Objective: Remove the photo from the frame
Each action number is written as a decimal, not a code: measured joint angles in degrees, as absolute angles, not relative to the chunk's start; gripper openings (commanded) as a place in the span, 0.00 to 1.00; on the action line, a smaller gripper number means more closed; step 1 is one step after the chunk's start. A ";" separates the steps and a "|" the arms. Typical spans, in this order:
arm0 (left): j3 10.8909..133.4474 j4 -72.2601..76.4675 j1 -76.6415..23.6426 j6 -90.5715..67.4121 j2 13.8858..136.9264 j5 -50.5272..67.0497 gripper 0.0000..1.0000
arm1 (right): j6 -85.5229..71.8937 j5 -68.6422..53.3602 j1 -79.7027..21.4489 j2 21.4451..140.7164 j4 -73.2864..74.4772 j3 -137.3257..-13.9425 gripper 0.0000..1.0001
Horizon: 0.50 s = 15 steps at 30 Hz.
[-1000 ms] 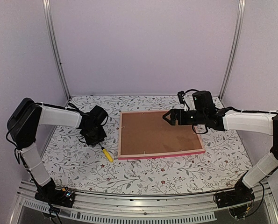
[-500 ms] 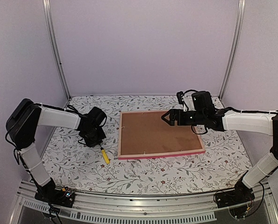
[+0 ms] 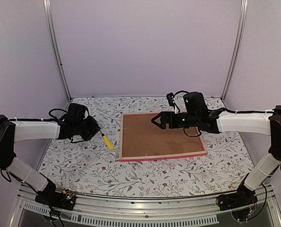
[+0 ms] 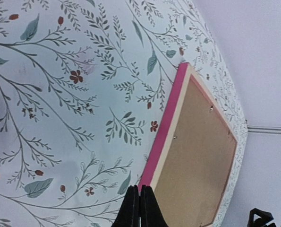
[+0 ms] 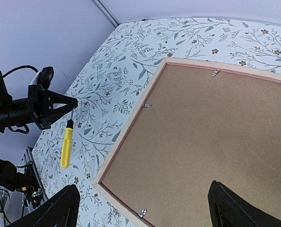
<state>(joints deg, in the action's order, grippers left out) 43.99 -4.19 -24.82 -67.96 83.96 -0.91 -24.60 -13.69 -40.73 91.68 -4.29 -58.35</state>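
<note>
The frame [image 3: 164, 157] lies face down in the middle of the table, its pink edge [image 4: 166, 127] toward the front. A brown backing board [image 3: 159, 137] fills it and hides the photo. My right gripper [image 3: 158, 120] hovers wide open above the board's back-left part [image 5: 216, 132], with nothing between its fingers [image 5: 60, 208]. My left gripper [image 3: 97, 129] is left of the frame, jaws pressed together [image 4: 139, 189]. The thin metal shaft of a yellow screwdriver [image 3: 108, 142] runs into its tips [image 5: 75, 102]. The handle [image 5: 66, 146] slants toward the frame's front-left corner.
Small metal tabs [image 5: 148, 105] hold the board along the frame's inner edges, with another near the corner [image 5: 142, 213]. The floral tablecloth [image 3: 145, 177] spreads around the frame. Walls and metal posts [image 3: 60, 61] close in the back and sides.
My left arm has swung left and up, and the screwdriver shifted toward the back with its tips. My right gripper has slid left over the board, still open.
</note>
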 measured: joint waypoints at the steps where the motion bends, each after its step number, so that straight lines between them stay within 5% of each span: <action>1: 42.33 -0.75 -24.62 -68.93 82.91 -0.01 0.00 | -24.77 -14.04 -41.19 91.85 -4.60 -58.81 0.98; 15: 26.98 49.47 -24.32 -80.95 79.35 7.09 0.00 | -31.79 -20.18 -47.33 95.20 -13.65 -63.48 0.96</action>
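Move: The left gripper already holds the screwdriver by its shaft, the yellow handle's middle about 7 cm back, 4 cm right and 2 cm below; the right gripper is some 27 cm to its right, 3 cm back and 8 cm higher. From the open right gripper, that handle is roughly 23 cm left, 4 cm back and 10 cm below, while the upturned frame's middle is about 8 cm ahead, 4 cm right and 17 cm below. Raise the left gripper about 11 cm, drifting slightly right, shut on the screwdriver's shaft, and swing its fingers up through some 40 degrees until they point nearly level, forward and right. Meanwhile bring the right gripper left and up, easing back a little, above the frame towards the yellow handle, rolling slightly with its fingers wide open and touching nothing yet. ##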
